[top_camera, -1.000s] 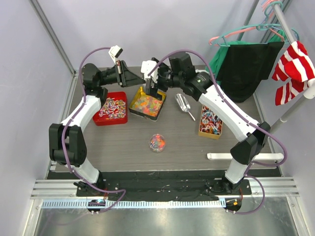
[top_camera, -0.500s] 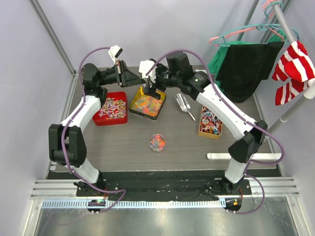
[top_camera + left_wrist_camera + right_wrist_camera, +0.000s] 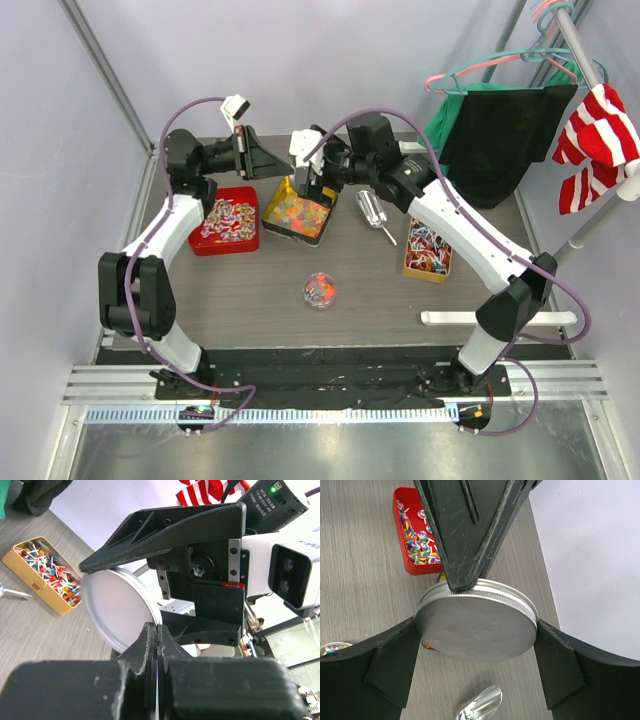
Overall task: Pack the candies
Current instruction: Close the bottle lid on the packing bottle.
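Observation:
A round silver lid (image 3: 476, 622) hangs in the air above the back of the table, held from two sides. My left gripper (image 3: 157, 626) is shut on the lid's (image 3: 117, 612) rim. My right gripper (image 3: 476, 630) is shut across the lid's width, one finger touching each side. In the top view both grippers (image 3: 285, 163) (image 3: 305, 180) meet over the yellow tin of gummy candies (image 3: 298, 212). A red tin of wrapped candies (image 3: 228, 220) lies to its left. A small clear jar (image 3: 320, 290) with candies in it stands mid-table.
A metal scoop (image 3: 373, 213) lies right of the yellow tin. An orange tin of lollipop-like sweets (image 3: 428, 248) sits at the right. A white bar (image 3: 495, 318) lies near the front right edge. Hangers with clothes (image 3: 500, 120) stand behind the table's right corner.
The right gripper has closed in from wide open until its fingers touch the lid's sides, and its arm has shifted slightly. The left gripper has kept its hold on the rim.

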{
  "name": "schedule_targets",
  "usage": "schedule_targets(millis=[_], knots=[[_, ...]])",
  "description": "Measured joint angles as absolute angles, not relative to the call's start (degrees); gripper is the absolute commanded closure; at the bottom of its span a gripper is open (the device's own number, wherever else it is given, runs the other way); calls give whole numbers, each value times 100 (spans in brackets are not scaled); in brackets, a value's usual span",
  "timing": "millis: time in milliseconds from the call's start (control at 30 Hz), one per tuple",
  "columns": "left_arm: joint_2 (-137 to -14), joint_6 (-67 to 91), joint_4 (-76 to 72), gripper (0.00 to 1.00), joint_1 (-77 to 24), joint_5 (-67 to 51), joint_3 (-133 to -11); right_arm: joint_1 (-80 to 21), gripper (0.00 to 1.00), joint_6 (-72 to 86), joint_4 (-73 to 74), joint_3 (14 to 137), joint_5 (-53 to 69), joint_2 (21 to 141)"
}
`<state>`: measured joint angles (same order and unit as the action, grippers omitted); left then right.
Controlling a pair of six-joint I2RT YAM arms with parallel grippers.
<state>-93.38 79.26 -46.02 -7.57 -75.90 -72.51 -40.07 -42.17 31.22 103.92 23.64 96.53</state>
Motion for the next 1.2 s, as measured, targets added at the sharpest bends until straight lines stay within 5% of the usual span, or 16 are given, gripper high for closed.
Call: schedule_targets(millis=[267, 300, 533, 567, 733, 867, 1067, 1200], knots=[[-9338, 7922, -4644, 99, -692, -7686, -7251, -4005, 34, -4219, 3116, 10252, 2344, 9452], [-9341, 7922, -4641, 86, -681, -7690, -7251, -4005, 35, -4219, 3120, 10252, 2346, 9448], [-9362, 7894, -4683, 57, -377, -7406, -7253, -4029, 36, -4246, 3446, 10101, 2370, 9395], [-9373, 7902, -4698, 46, -303, -7365, -7253, -4036, 36, -4261, 3472, 10022, 2368, 9380], [-9483, 8023, -4912, 35, 121, -7286, -7295, -4038, 36, -4322, 3562, 9631, 2359, 9308], [-9625, 7723, -5046, 15, 388, -7443, -7240, -4038, 36, -4351, 3621, 9264, 2322, 9155], [-9618, 6558, -4799, 6, 419, -7570, -6342, -4038, 37, -4362, 3767, 8805, 2307, 8788], [-9609, 4816, -3223, 2, 360, -7341, -6208, -4038, 37, -4322, 3887, 8541, 2305, 8652]])
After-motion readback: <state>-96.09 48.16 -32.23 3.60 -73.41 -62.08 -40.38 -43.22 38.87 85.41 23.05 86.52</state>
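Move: Still clamped across the lid in my right hand, the lid has to go to the packing bottle, roughly 10 cm back, 5 cm to the right and 30 cm below that hand. The yellow tray lies about 11 cm ahead of the same hand and 1 cm left, the metal scoop 10 cm ahead and 18 cm right, both some 33 cm down. From my left hand, at the lid's rim, the bottle is about 9 cm back, 8 cm right and 33 cm below. My left fingers come free of the lid's rim, opening wide as that hand swings about 9 cm left and forward, then sinks some 11 cm. My right hand keeps its grip and, after a brief pause, carries the lid down about 9 cm, also back and to the right towards the bottle, tipping its fingers some 15 degrees more steeply down. ##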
